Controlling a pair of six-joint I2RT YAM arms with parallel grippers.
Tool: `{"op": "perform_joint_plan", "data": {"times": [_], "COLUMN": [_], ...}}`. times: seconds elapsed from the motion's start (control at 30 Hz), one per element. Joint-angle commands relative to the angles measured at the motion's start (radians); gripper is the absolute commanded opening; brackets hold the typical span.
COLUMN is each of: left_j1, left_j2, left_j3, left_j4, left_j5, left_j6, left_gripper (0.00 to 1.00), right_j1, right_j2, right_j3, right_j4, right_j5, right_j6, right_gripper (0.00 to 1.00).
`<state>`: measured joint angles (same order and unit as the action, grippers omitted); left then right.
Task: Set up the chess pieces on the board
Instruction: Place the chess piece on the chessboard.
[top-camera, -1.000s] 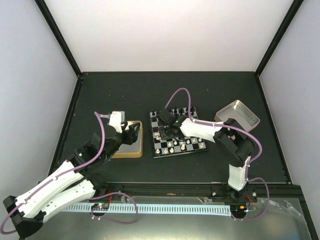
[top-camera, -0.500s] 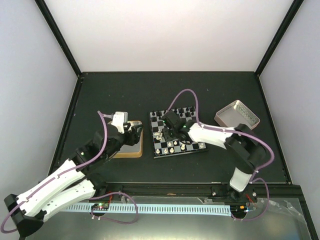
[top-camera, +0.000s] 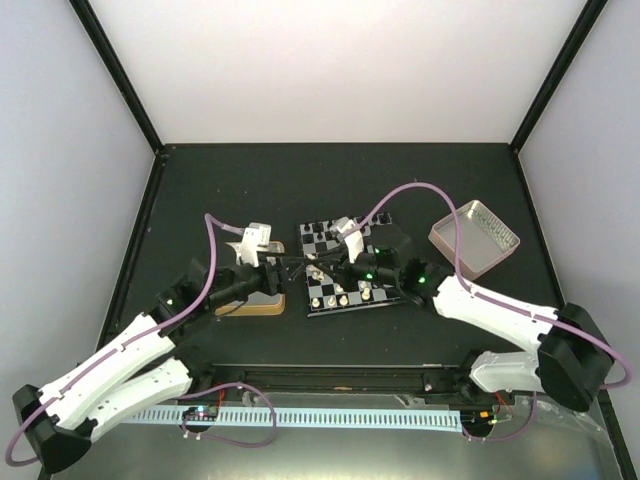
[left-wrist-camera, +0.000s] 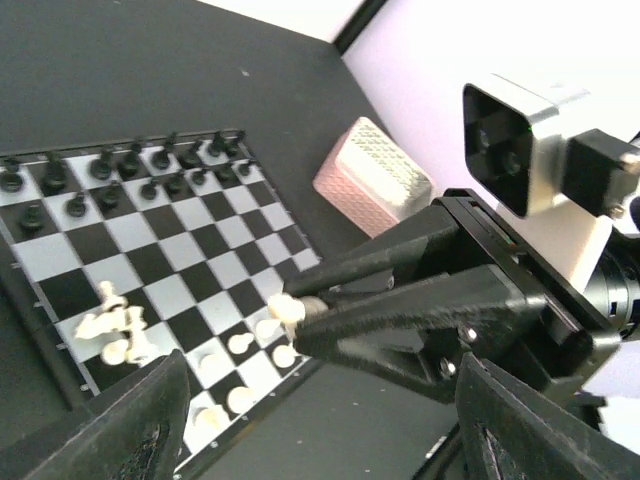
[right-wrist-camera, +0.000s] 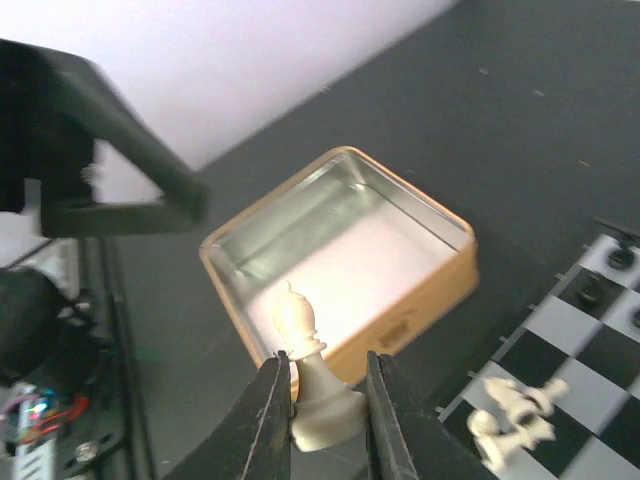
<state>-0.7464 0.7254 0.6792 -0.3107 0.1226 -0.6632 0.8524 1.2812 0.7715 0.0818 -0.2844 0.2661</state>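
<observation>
My right gripper (right-wrist-camera: 326, 362) is shut on a cream bishop (right-wrist-camera: 322, 405), held upright above the board, just inside its left edge and in front of the gold tin. In the left wrist view that same right gripper (left-wrist-camera: 296, 316) shows the cream piece (left-wrist-camera: 287, 309) at its tips above the board (left-wrist-camera: 150, 240). Black pieces (left-wrist-camera: 130, 165) stand in the board's far rows. Cream pieces (left-wrist-camera: 240, 345) stand in the near rows, and a few cream ones (left-wrist-camera: 115, 325) lie toppled. My left gripper (left-wrist-camera: 330, 440) is open and empty, facing the right gripper (top-camera: 316, 268) tip to tip.
A gold-rimmed tin tray (right-wrist-camera: 340, 255), with nothing in it, sits left of the board (top-camera: 380, 232), partly under my left gripper (top-camera: 280, 268). A pink-sided tray (top-camera: 475, 238) stands right of the board. Both arms crowd the board's left edge.
The right gripper lifted the cream bishop off the board and carried it left toward the board's edge. The left gripper moved right toward it and opened wider.
</observation>
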Motion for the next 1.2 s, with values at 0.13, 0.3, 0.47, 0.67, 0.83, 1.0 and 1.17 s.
{"op": "perform_joint_plan", "data": {"times": [0.13,0.3,0.47,0.67,0.83,1.0,1.17], "left_j1": [0.016,0.016,0.016,0.015,0.016,0.016,0.014], "left_j2": [0.048,0.072,0.093,0.100,0.097,0.116,0.221], "left_j3": [0.034,0.035,0.048,0.052,0.060,0.059,0.066], "left_j4": [0.144,0.174,0.191,0.187,0.117,0.019,-0.035], "left_j5": [0.176,0.200,0.264,0.284,0.181,0.009,0.008], "left_j6": [-0.054,-0.044,-0.051,-0.034,0.030,0.105,0.121], "left_gripper": [0.58,0.35,0.12,0.02,0.01,0.02,0.02], "right_j1": [0.007,0.005,0.006,0.006,0.006,0.004,0.005], "right_j2": [-0.115,-0.148,-0.158,-0.163,-0.171,-0.246,-0.324], "right_j3": [-0.061,-0.076,-0.080,-0.081,-0.080,-0.166,-0.193], "right_j4": [0.162,0.181,0.180,0.177,0.088,0.055,-0.052], "right_j5": [-0.212,-0.222,-0.212,-0.189,-0.092,0.042,0.343], "right_j6": [-0.003,0.004,0.005,0.021,0.047,0.090,0.173], "right_gripper": [0.16,0.16,0.16,0.21,0.51,0.60,0.61]}}
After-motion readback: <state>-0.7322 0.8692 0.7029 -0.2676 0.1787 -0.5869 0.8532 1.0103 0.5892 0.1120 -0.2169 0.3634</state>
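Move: The white chess piece, gripped by its base in the right fingers, lies from the left hand about 3 cm ahead, 5 cm to the right and 4 cm lower. The pile of loose white pieces is about 9 cm ahead of the left hand, 9 cm right and 23 cm down; the wood-rimmed tray is some 6 cm ahead, 7 cm left and 22 cm down. From the right hand, the left gripper is roughly 3 cm back, 6 cm left and 5 cm up. The white piece, still pinched by its base, is carried up and back about 5 cm each way by the right hand towards the left gripper, which slides some 4 cm right, turning slightly clockwise, and shuts on its free end. The right fingers then open and draw off to the right, swinging clockwise, while the left hand keeps its grip and starts down and forward towards the board. ##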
